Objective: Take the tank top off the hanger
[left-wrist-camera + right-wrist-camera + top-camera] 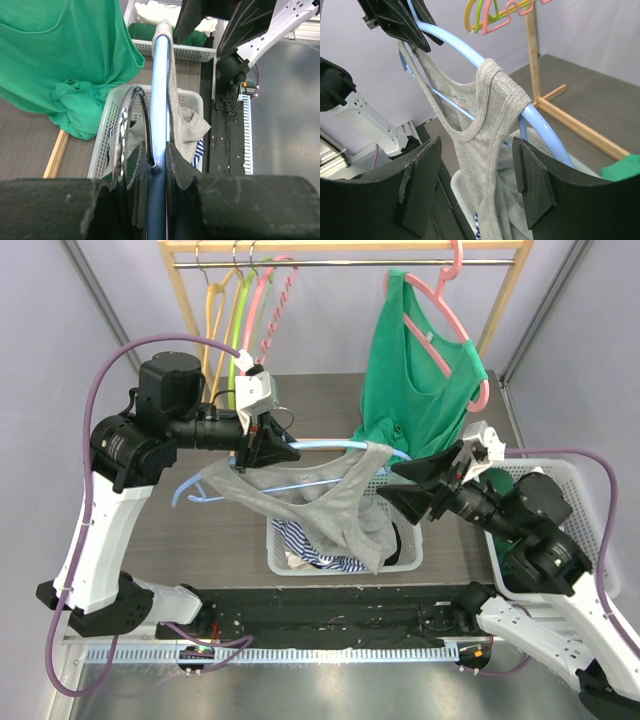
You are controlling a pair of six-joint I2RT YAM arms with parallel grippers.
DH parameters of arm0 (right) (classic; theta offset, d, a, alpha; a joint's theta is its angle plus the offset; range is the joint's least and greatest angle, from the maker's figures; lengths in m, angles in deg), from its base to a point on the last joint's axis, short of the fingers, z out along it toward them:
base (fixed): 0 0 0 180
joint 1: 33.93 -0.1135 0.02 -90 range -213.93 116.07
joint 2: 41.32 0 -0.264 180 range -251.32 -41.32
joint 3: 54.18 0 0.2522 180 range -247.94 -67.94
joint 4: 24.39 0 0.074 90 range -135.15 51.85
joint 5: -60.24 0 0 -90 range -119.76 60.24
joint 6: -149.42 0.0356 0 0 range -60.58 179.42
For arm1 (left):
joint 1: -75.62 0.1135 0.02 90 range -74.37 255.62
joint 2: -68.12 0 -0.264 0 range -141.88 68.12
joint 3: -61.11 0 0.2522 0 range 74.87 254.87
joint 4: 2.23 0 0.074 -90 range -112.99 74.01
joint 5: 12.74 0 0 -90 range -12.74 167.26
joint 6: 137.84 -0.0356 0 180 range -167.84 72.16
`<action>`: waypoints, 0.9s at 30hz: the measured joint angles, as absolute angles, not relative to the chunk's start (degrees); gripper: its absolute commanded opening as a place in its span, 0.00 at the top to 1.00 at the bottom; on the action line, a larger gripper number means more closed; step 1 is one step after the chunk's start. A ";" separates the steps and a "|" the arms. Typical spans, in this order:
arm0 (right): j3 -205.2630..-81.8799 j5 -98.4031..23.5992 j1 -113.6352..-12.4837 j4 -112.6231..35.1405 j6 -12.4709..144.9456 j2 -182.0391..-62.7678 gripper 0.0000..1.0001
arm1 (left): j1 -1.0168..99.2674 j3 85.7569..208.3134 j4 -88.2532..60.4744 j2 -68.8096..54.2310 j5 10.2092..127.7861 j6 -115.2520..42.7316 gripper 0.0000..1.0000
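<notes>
A grey tank top [340,510] hangs on a light blue hanger [320,445] held level above the table. One strap [492,85] is looped over the hanger's right arm [465,47], and the body sags down into a basket. My left gripper [268,448] is shut on the hanger [160,90] at the base of its metal hook [125,125]. My right gripper [410,485] stands open at the hanger's right end. In the right wrist view the grey cloth [490,150] hangs just beyond its spread fingers [532,180], and no contact shows.
A white basket [410,560] holding striped clothes sits under the tank top. A green top [420,380] on a pink hanger hangs from the wooden rack [340,248] behind, beside several empty coloured hangers [245,300]. A second white basket [570,480] stands at the right.
</notes>
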State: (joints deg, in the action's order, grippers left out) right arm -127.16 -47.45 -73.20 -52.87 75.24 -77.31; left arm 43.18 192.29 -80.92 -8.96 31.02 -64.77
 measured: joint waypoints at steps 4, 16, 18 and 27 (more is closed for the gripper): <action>-124.40 -48.55 -73.20 -47.71 78.97 -79.56 0.32 | 43.18 192.29 -80.92 -8.96 31.09 -64.79 1.00; -123.03 -49.16 -73.20 -39.40 84.04 -83.17 0.33 | 43.42 192.29 -80.50 -8.94 32.22 -64.79 1.00; -122.46 -49.14 -73.20 -38.79 84.55 -82.99 0.41 | 43.40 192.31 -80.53 -8.94 32.22 -64.79 1.00; -119.12 -48.15 -73.20 -32.82 88.39 -84.35 0.99 | 43.40 192.62 -80.55 -8.94 30.69 -64.70 1.00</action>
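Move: From the right gripper the grey tank top's strap, looped over the blue hanger, lies about 4 cm to the left and 5 cm ahead, nearly level; the part of the hanger clamped by the left gripper is some 17 cm left and 5 cm ahead, slightly higher. The laundry basket is roughly 30 cm below, 7 ahead and 5 left; the green tank top hangs about 25 cm ahead and 5 right, roughly level. From the left gripper the strap is some 14 cm right, 1 back and 3 below. Slide the open right gripper left and forward about 5 cm to the strap on the hanger, pausing briefly most of the way there, and roll the wrist some 10 degrees so its left side rises. Over the last stretch shut the fingers, pinching the grey strap fabric just under the hanger bar. Keep the left gripper still, clamped on the blue hanger. ##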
